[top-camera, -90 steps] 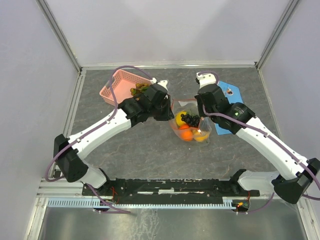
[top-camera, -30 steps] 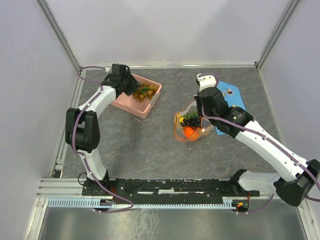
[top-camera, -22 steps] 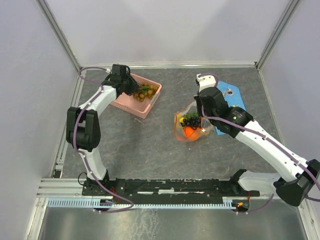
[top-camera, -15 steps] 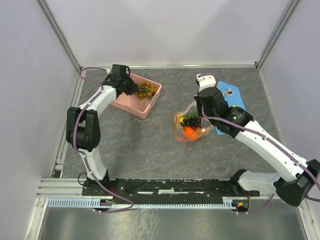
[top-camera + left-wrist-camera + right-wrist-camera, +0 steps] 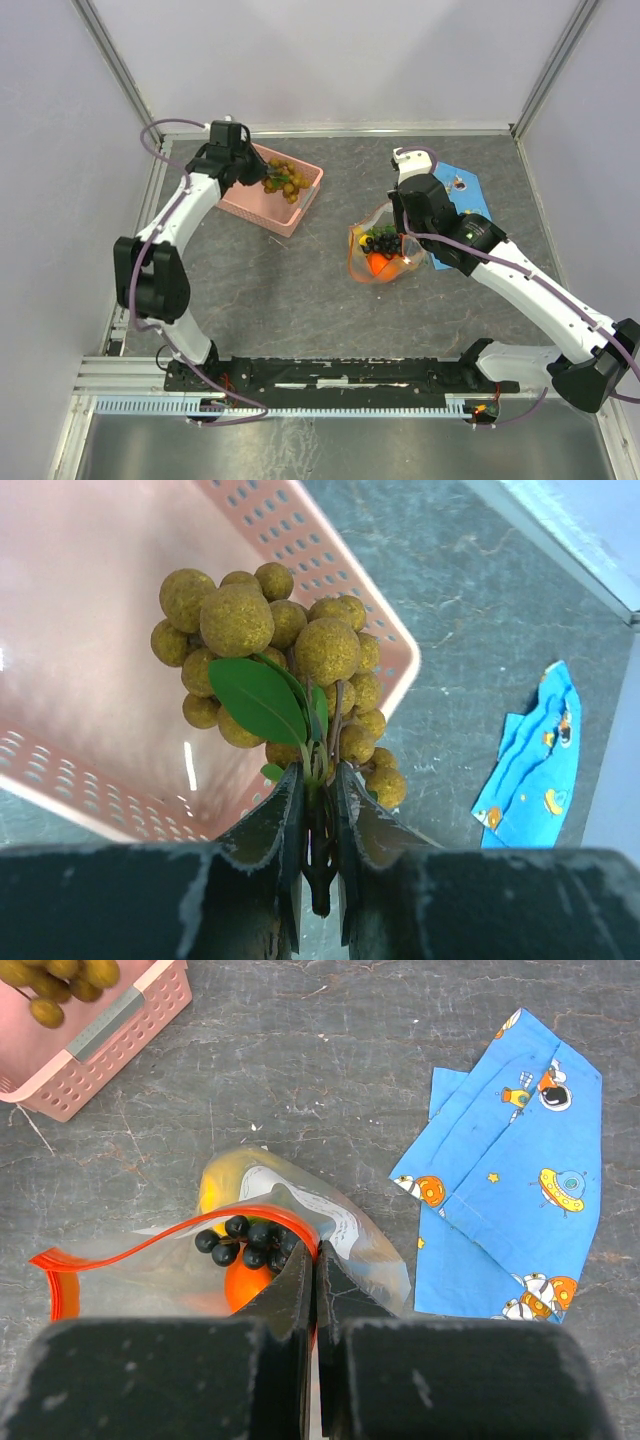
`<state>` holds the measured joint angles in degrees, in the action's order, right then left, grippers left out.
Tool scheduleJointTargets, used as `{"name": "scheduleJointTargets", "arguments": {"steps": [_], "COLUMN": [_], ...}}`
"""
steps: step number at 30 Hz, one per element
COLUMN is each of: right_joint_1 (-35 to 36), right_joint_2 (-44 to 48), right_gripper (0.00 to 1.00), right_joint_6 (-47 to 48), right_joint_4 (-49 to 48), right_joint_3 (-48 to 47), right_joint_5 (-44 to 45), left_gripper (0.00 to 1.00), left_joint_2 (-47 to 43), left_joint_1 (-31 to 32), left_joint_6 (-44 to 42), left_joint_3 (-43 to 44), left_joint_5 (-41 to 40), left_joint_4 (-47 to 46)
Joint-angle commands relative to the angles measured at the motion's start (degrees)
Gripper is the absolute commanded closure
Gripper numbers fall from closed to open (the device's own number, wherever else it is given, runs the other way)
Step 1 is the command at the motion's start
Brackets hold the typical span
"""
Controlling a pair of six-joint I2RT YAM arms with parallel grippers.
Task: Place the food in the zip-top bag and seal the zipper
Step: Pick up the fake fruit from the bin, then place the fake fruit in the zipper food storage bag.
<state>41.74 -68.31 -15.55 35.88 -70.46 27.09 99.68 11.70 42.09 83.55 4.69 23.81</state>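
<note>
A brownish-green longan bunch with green leaves hangs over the pink basket. My left gripper is shut on its stem. From above, the bunch and left gripper are at the back left. The clear zip-top bag lies mid-table, its mouth held open. My right gripper is shut on its red zipper strip. Inside are a dark berry cluster, an orange fruit and a yellow lemon. From above, the right gripper is at the bag's right side.
The pink lattice basket sits at the back left of the grey table. A blue printed cloth lies just right of the bag, under my right arm. Grey walls enclose the table on three sides.
My left gripper has shut on the longan bunch's stem, and the arm has swung back left over the basket with it. The right arm and the bag have not moved.
</note>
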Motion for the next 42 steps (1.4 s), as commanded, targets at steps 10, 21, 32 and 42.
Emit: {"name": "scheduleJointTargets", "arguments": {"steps": [10,21,32,42], "right_joint_1": [-0.06,-0.03,-0.07,-0.06], "right_joint_2": [-2.24,-6.32,-5.49,-4.55], "right_gripper": [0.98,0.98,0.98,0.98], "right_joint_6": [-1.02,-5.59,-10.03,-15.52], "right_joint_4": [-4.59,-3.37,1.23,2.36], "right_joint_3": [-1.92,-4.7,-6.67,-6.36], "right_joint_5": [-0.65,-5.58,-6.65,-5.97], "left_gripper": [0.97,0.97,0.97,0.97], "left_joint_2": [-22.13,-38.45,-45.65,-47.42], "left_joint_1": [0.17,13.34,23.42,29.45], "left_joint_6": [-9.77,-11.32,-7.56,-4.64], "left_joint_3": [-3.6,-12.19,-22.22,-27.4], "left_joint_5": [13.29,13.69,8.97,2.74], "left_joint_4": [4.32,-2.7,-16.38,-18.98]}}
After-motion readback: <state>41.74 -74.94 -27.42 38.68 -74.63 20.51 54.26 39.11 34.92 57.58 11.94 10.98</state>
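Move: The left hand holds the golden-brown grapes by their stems over the pink bin, whose middle is some 6 cm below and about 1 cm back. The bag's mouth lies about 22 cm to that hand's right, 19 cm back and a few centimetres higher. From the right hand, pinching the rim, the mouth's middle is about 6 cm left, 3 cm back and 4 cm lower; the black grapes sit 3 cm left and 9 cm below, level ahead. The blue cloth is 12 cm right and 10 cm ahead, on the table. Keeping its pinch on the stems, the left hand carries the grapes up out of the bin, then mostly back and to the right towards the bag's mouth, about 24 cm back, 12 cm right and 15 cm up overall, dipping slightly last. Its fingers tip upward some 30 degrees and swing clockwise. The right hand, still gripping the rim, shifts about 4 cm left and slightly down, tilting a little. ##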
